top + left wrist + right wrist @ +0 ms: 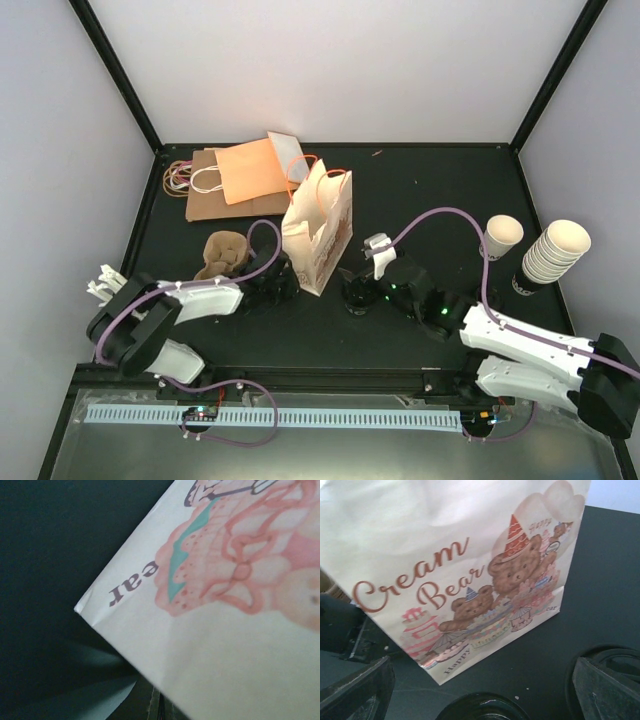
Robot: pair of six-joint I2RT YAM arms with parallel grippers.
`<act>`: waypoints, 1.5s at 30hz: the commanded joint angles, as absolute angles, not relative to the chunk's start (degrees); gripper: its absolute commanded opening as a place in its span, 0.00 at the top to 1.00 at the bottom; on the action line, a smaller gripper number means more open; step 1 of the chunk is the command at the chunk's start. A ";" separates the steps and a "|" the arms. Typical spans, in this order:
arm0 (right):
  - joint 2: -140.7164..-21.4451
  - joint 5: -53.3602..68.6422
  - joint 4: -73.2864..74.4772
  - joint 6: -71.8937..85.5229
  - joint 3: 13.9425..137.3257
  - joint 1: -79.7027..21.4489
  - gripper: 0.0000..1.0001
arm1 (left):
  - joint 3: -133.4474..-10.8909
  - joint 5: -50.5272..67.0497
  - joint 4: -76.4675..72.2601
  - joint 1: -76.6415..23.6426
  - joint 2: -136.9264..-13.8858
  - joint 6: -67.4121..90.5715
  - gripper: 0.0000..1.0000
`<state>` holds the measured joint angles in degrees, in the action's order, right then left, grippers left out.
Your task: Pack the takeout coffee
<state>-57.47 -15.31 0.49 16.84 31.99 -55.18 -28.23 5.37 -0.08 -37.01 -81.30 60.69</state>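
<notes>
The takeout coffee, a small cream paper cup [503,235], stands tilted at the right of the table, far from both grippers. A white "Cream Bear" paper bag [318,232] stands upright in the middle. My left gripper [280,283] is shut at the bag's near left bottom corner. In the left wrist view the bag [225,630] fills the right of the frame and covers most of the closed fingertips [156,707]; no grip on the paper shows. My right gripper [354,292] stands wide open just right of the bag [445,565], with its fingers [355,690] on either side of a black round lid [481,707].
A tall stack of nested cream cups [555,250] stands beside the single cup. A brown pulp cup carrier [225,253] lies left of the bag. Flat brown and orange paper bags [245,172] lie at the back left. Another black round object [615,660] sits by the right finger.
</notes>
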 commanded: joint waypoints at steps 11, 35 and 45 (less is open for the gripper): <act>-54.11 -16.53 4.47 17.48 31.22 -53.71 0.00 | -47.18 4.27 0.11 -36.94 -96.52 55.21 0.98; -55.70 -10.10 2.36 16.08 32.16 -53.39 0.00 | -61.11 -5.83 56.98 -30.72 -70.54 29.76 0.74; -55.37 -6.64 5.81 15.97 34.46 -53.51 0.00 | -67.41 -5.91 64.01 -19.01 -66.02 17.22 0.34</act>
<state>-55.68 -8.34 4.43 16.58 32.40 -53.87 -64.18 -4.36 58.67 -21.61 -67.64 23.97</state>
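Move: The paper bag's middle lies around 6 cm ahead of the left hand, 5 cm to its right and 8 cm or so higher, its near lower side already against the shut fingers. From the same hand, the pulp cup tray is roughly 15 cm left and 2 cm ahead, and a black cup about 13 cm right and 3 cm back. From the waiting right hand, the bag stands about 6 cm ahead, 6 cm left and somewhat lower. Forward and to the right, low over the table, the left hand keeps pushing the bag with shut fingertips for roughly 9 cm in all. It then turns back, comes free of the bag and climbs some 14 cm while sweeping left to above the edge of the tray, its left side rolling up about 30 degrees and the fingers opening past half. ##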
